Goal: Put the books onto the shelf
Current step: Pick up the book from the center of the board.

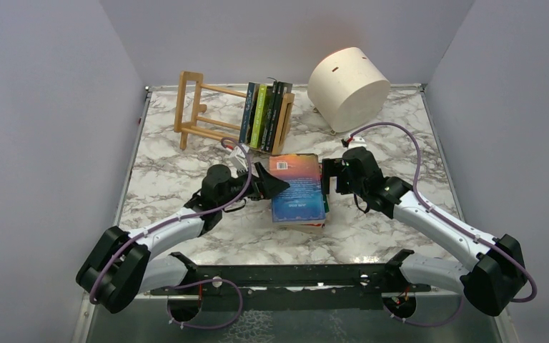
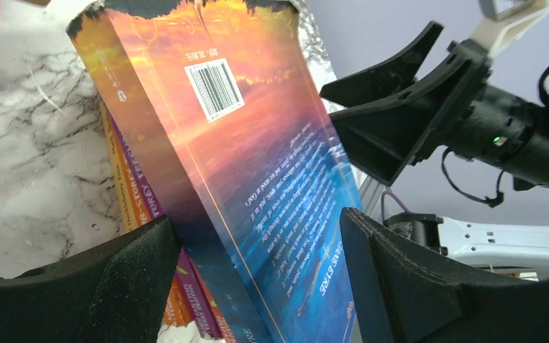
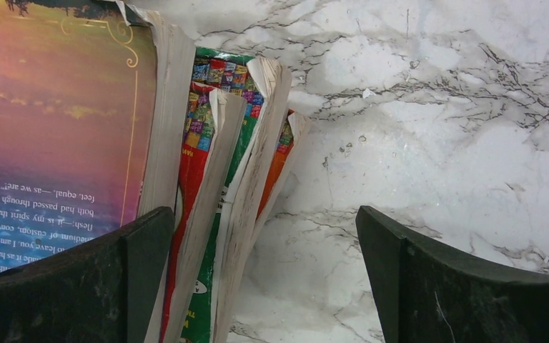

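A stack of books (image 1: 299,189) lies flat mid-table, topped by a thick book with a blue and orange cover (image 2: 257,164). Purple and orange spines (image 2: 137,207) show beneath it, and red and green covers (image 3: 201,157) on the page-edge side. My left gripper (image 1: 280,186) (image 2: 257,221) is open, its jaws straddling the top book's spine edge. My right gripper (image 1: 327,177) (image 3: 261,221) is open wide at the stack's right side, one finger by the page edges, the other over bare marble. The light-wood shelf (image 1: 199,107) stands at the back with several books (image 1: 264,114) upright at its right end.
A cream cylindrical drum (image 1: 348,78) lies on its side at the back right, next to the shelf. The marble table (image 1: 179,179) is walled in by grey panels on the left, right and back.
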`<state>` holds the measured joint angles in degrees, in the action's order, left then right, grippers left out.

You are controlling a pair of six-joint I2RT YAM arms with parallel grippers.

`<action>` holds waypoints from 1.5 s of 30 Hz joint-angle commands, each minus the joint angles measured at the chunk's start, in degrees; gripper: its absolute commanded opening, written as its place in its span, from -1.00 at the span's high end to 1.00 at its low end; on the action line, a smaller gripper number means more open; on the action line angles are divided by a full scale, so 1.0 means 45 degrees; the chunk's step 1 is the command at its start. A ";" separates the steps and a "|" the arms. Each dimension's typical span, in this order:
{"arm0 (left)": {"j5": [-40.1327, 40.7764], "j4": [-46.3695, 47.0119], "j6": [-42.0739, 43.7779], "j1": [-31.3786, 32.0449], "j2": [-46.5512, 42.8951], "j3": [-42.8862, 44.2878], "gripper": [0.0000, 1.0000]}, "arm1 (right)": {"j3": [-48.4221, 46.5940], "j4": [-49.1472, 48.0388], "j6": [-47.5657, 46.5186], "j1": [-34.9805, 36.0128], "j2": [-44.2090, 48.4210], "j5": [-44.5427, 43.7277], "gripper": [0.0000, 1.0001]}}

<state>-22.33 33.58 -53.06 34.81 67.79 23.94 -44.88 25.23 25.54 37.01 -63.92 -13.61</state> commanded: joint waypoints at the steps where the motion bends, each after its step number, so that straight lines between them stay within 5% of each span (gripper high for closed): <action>1: -0.0825 0.0936 -0.0159 0.0059 -0.0809 0.1079 -0.43 | 0.0109 -0.0676 -0.0018 0.0056 -0.0082 0.0666 -0.95; 27: -0.0479 0.0760 0.0149 0.1494 0.0597 0.2345 -0.36 | 0.0200 -0.1076 -0.0003 0.0050 -0.0024 0.0905 -0.93; 32: -0.0384 0.0740 0.0125 0.1653 0.0852 0.2491 -0.05 | 0.0206 -0.1057 -0.0008 0.0055 0.0119 0.0857 -0.93; 36: -0.0187 0.0730 0.0112 0.1746 0.0940 0.2492 0.41 | 0.0225 -0.1024 -0.0024 0.0056 0.0214 0.0836 -0.93; 45: 0.0116 0.0269 0.0423 0.1850 0.0840 0.2549 0.89 | 0.0267 -0.0998 -0.0030 0.0056 0.0308 0.0787 -0.93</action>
<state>-21.54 31.53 -54.11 41.65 72.03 32.82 -43.94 25.04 24.67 36.67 -63.64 -13.13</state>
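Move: The blue-and-orange book's middle is about 5 cm to the right of the left gripper and roughly level with it, its spine edge already between the open jaws. The rest of the stack lies under it, 6 cm right and some 6 cm below the hand. The shelved books stand about 15 cm ahead and 4 cm left. From the right gripper, the book is some 10 cm to the left and slightly above. Lift the left gripper about 3 cm with the lower finger under the book's spine side, then slide it some 5 cm to the right, farther over the book, easing slightly back. Then close the wide-open jaws to pinch the book across its spine. Keep the right gripper still and open at the stack's right side. ##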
